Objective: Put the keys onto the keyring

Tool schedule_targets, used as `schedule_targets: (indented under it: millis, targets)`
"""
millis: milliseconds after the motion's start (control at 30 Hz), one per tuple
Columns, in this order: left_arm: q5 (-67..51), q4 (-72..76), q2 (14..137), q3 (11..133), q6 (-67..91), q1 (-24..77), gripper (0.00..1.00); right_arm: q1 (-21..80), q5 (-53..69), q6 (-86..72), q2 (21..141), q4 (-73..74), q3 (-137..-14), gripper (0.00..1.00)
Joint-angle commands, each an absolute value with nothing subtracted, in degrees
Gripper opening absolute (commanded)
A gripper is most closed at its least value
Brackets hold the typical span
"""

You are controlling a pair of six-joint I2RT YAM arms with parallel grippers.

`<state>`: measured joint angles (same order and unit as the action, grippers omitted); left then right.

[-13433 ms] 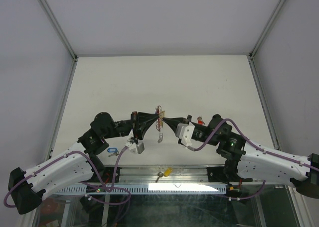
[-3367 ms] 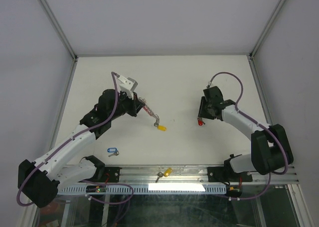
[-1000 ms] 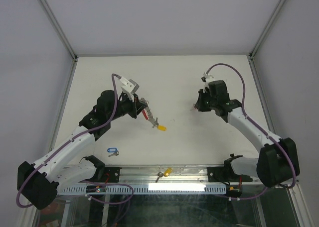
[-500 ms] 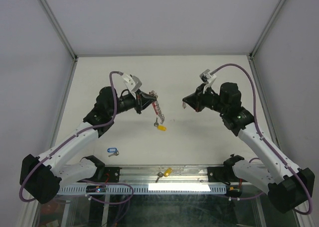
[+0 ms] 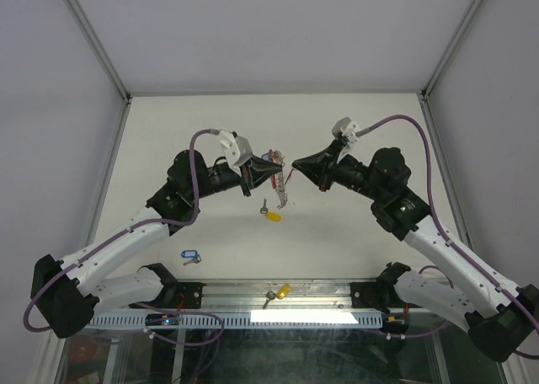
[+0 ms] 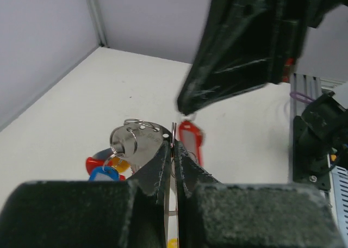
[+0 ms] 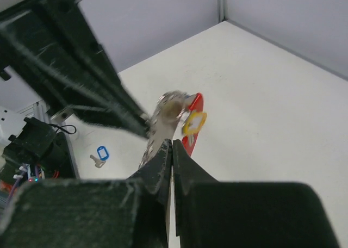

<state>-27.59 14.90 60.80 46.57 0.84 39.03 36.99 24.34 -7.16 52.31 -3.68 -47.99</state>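
My left gripper (image 5: pixel 276 166) is shut on the keyring (image 5: pixel 282 190), which hangs above the table's middle. In the left wrist view its silver plate with small rings (image 6: pixel 138 142) stands just beyond my left gripper (image 6: pixel 173 144), with red, blue and yellow tags (image 6: pixel 103 169) behind it. My right gripper (image 5: pixel 296 160) is shut, its tip almost meeting the left one. A red-tagged key (image 6: pixel 190 142) dangles under the right fingertips (image 6: pixel 185 104). The right wrist view shows my right gripper (image 7: pixel 172 144) close to the keyring (image 7: pixel 163 123), beside a yellow tag (image 7: pixel 194 123).
A yellow-tagged key (image 5: pixel 271 216) lies on the table under the grippers. A blue-tagged key (image 5: pixel 188 255) lies at the near left, and another yellow-tagged key (image 5: pixel 280 291) rests on the metal rail at the near edge. Grey walls enclose the white table (image 5: pixel 354 123).
Both grippers have risen and swung inward. The left brought the keyring to the right, the right brought its red-tagged key to the left, and the tips now nearly touch.
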Motion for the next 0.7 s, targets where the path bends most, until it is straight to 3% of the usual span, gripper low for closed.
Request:
schedule_targets:
  millis: [0,300,667]
  targets:
    - [-16.0,11.3,56.0,51.1,-13.4,48.6,0.00,37.3,18.5,-4.0,47.6,-8.0,-48.0,0.00]
    - [-3.1,6.6,53.8,53.1,-27.7,57.5,0.00,37.3,15.5,1.1,40.2,-4.0,-46.4,0.00]
    - [11.5,6.0,55.1,53.4,-34.1,65.8,0.00,37.3,22.9,2.9,41.1,-4.6,-47.2,0.00]
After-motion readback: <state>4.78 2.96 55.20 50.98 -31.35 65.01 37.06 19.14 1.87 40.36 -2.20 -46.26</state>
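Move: The red key, hanging from the right fingertips, is roughly 3 cm to the left hand's right, about 1 cm nearer the base and 1 cm lower. From the right hand, the keyring loop in the left fingers lies about 3 cm left, level and neither ahead nor back. From the left hand, the grey plate hangs about 4 cm straight below; the red handle is 2 cm ahead, 1 cm left and 2 cm below. The yellow key on the table lies about 4 cm ahead, 2 cm left and 28 cm below. Draw the grippers apart, keeping both shut. Pull the left one, still pinching the keyring's loop, back about 5 cm and up 3, rolling its wrist some 30 degrees clockwise looking along its fingers. Meanwhile lift the right gripper with the red key up and to the right, away from the loop, then ease it to a near stop with a slight opposite roll. ##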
